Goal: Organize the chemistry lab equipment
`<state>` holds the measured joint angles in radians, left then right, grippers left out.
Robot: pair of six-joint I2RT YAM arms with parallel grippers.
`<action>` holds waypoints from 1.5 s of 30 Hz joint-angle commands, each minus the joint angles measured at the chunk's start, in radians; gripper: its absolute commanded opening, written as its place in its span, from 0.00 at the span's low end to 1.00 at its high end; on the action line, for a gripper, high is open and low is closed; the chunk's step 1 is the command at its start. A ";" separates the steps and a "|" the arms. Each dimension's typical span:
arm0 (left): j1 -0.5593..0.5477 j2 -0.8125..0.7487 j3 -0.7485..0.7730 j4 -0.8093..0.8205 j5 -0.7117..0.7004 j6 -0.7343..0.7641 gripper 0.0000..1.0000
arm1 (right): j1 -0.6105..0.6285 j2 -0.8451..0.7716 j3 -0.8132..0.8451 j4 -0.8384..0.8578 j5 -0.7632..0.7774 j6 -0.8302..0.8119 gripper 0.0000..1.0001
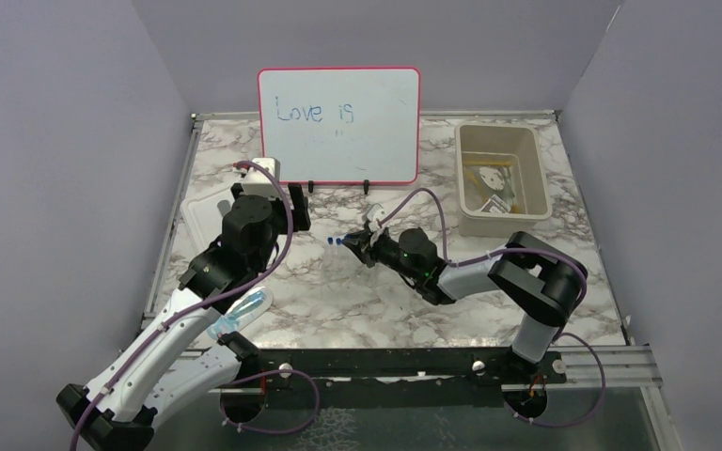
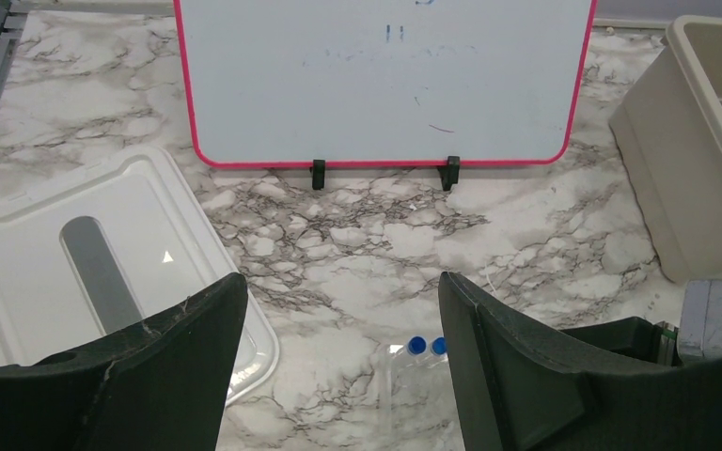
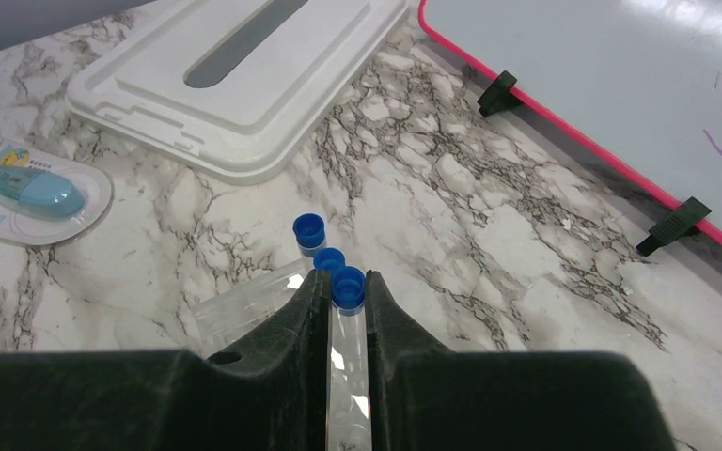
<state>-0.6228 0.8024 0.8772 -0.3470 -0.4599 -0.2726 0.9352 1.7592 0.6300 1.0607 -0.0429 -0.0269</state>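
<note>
My right gripper [image 3: 347, 280] is shut on a clear blue-capped tube, squeezed between the fingers with its blue cap at the tips. Two more blue caps [image 3: 308, 228] stick out just beyond it. From above, this gripper [image 1: 362, 244] lies low over the middle of the table with the caps [image 1: 334, 241] at its left. My left gripper [image 2: 343, 282] hangs open and empty above the marble, the same caps [image 2: 416, 345] below its right finger. A blister pack with a blue item [image 3: 33, 193] lies near the left arm [image 1: 240, 315].
A white bin lid [image 1: 202, 211] lies flat at the left, under the left gripper's left finger [image 2: 179, 329]. The red-framed whiteboard [image 1: 338, 122] stands at the back centre. The beige bin [image 1: 503, 225] at the back right holds several items.
</note>
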 commanded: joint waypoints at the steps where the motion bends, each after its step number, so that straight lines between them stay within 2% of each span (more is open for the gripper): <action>1: 0.005 -0.020 -0.008 -0.004 0.017 -0.002 0.77 | 0.005 0.042 0.022 -0.053 -0.020 0.002 0.19; 10: 0.006 -0.020 -0.009 -0.004 0.017 -0.002 0.77 | 0.006 0.053 0.038 -0.082 -0.032 0.000 0.21; 12: 0.006 -0.020 -0.009 -0.004 0.018 -0.002 0.77 | 0.007 0.048 0.041 -0.090 -0.029 0.007 0.26; 16: 0.006 -0.016 -0.007 -0.004 0.020 -0.002 0.77 | 0.007 0.006 0.038 -0.105 -0.005 0.052 0.47; 22: 0.006 -0.014 -0.007 -0.004 0.024 -0.002 0.77 | 0.006 -0.139 0.046 -0.212 0.014 0.111 0.54; 26: 0.006 -0.017 -0.006 -0.005 0.031 -0.002 0.78 | 0.005 -0.265 0.084 -0.422 0.135 0.181 0.57; 34: 0.006 -0.018 -0.004 -0.004 0.102 -0.004 0.79 | -0.007 -0.320 0.276 -1.185 0.510 0.343 0.57; 36: 0.006 -0.021 -0.004 -0.004 0.129 -0.014 0.80 | -0.011 -0.326 0.275 -1.286 0.545 0.353 0.58; 39: 0.006 -0.026 -0.011 -0.009 0.190 -0.049 0.80 | -0.014 -0.335 0.267 -1.402 0.518 0.294 0.58; 45: 0.006 -0.029 -0.037 -0.007 0.276 -0.113 0.80 | -0.049 -0.236 0.312 -1.516 0.477 0.224 0.60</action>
<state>-0.6216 0.7849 0.8654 -0.3470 -0.2821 -0.3260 0.9089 1.4574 0.8993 -0.2943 0.4149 0.2428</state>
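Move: My right hand holds a blue-capped tube upright in the clear rack, whose middle is about 3 cm right, 2 cm back and 7 cm below. Two seated tubes stand roughly 3 cm to the left, level fore and aft, their middles some 6 cm down. Another tube lies on the table about 17 cm right, 5 cm ahead and 11 cm lower. From my left hand the rack is around 11 cm right, straight below by some 23 cm. I press the held tube about 2.5 cm farther down into the rack, open my right fingers off its cap and rise some 10 cm clear. Then I swing right and down towards the lying tube, turning clockwise about 30 degrees and tipping the open fingers down; my left hand finally drifts about 3 cm right. ##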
